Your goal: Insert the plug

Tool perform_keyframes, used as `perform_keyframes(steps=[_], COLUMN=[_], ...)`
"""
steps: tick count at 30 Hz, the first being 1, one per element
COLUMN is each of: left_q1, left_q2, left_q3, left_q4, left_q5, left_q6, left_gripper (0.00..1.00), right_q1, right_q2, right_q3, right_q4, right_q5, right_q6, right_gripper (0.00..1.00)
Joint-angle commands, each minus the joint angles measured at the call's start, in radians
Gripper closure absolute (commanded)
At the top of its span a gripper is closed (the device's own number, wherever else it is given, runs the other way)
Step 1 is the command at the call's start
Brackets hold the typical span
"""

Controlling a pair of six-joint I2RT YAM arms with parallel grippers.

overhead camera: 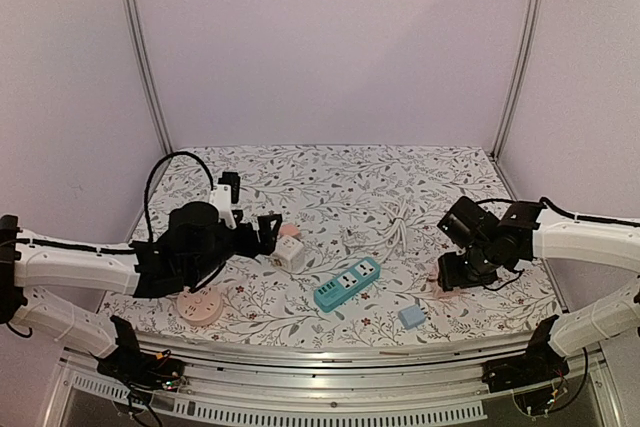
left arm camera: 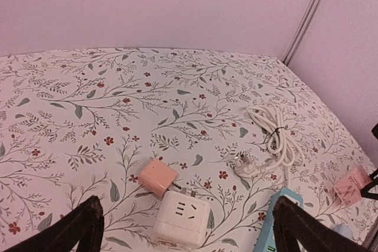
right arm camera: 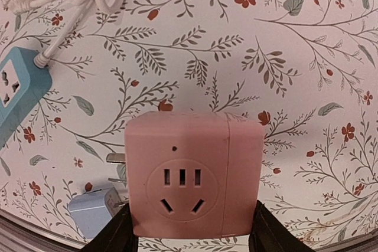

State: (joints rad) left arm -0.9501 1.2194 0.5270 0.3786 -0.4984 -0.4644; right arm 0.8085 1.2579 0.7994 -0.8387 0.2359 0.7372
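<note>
My right gripper [right arm camera: 192, 228] is shut on a pink cube socket adapter [right arm camera: 192, 175], its socket face toward the camera and metal prongs sticking out on its left. In the top view it [overhead camera: 440, 282] sits at the table's right. My left gripper [left arm camera: 184, 208] is open and empty, its fingers [left arm camera: 88, 228] either side of a white cube socket [left arm camera: 182, 216], above it. A small pink plug [left arm camera: 157, 177] touches the cube's far corner. In the top view the left gripper [overhead camera: 268, 232] is just left of the white cube [overhead camera: 290, 253].
A blue power strip [overhead camera: 347, 283] lies mid-table, its white cable [overhead camera: 395, 222] coiled behind with the plug end [left arm camera: 245, 166] loose. A small blue plug [overhead camera: 410, 316] lies near the front edge. A pink round disc [overhead camera: 200, 307] sits under the left arm.
</note>
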Motion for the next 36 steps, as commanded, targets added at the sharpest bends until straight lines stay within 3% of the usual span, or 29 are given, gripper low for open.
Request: perform_keyframes(steps=[1, 13, 22, 31, 36], left_q1=[0.050, 0.197, 0.221, 0.221, 0.220], left_q2=[-0.023, -0.047, -0.041, 0.015, 0.079], left_q3=[-0.024, -0.051, -0.009, 0.044, 0.077], left_q4=[0.013, 0.045, 0.021, 0.067, 0.087], left_q5=[0.078, 0.360, 0.587, 0.896, 1.000], left_q6=[-0.010, -0.070, -0.064, -0.116, -0.148], left_gripper=[0.01, 0.01, 0.01, 0.01, 0.01], right_q1=[-0.001, 0.094, 0.220, 0.356, 0.386], right_q2=[-0.050, -0.042, 0.036, 0.094, 0.124], right_q3=[0.036, 0.073, 0.143, 0.183, 0.185], right_q4=[0.095, 0.273, 0.367, 0.516, 0.588], right_q5=[0.039, 0.140, 0.294, 0.347, 0.342], right_q6=[-0.044, -0.118, -0.228, -0.471, -0.556], right_gripper=[0.76, 0.80, 0.91, 0.92, 0.93])
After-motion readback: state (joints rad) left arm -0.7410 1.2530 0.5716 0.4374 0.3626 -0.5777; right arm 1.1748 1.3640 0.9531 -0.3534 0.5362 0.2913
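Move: The power strip's middle is about 20 cm to the left of the right hand, which already grips the pink cube plug, 2 cm farther out and some 3 cm lower. Near that route, the small blue plug lies 7 cm left and 6 cm back, the coiled cord 8 cm left and 17 cm ahead. From the open left hand the strip is about 15 cm right, 6 cm back and 13 cm below; the white cube, 3 cm right and 4 cm ahead. Keeping its grip on the pink plug, the right hand lifts and carries it left towards the power strip, about 16 cm left and 10 cm up, edging forward at first and then slightly back, while the wrist swings the down-pointing fingers up towards level by some 35 degrees and turns them about 30 degrees counter-clockwise. Meanwhile the left hand, fingers still wide open and touching nothing, drifts a little forward and left, then swings back and to the right towards the strip, turning clockwise about 35 degrees. ##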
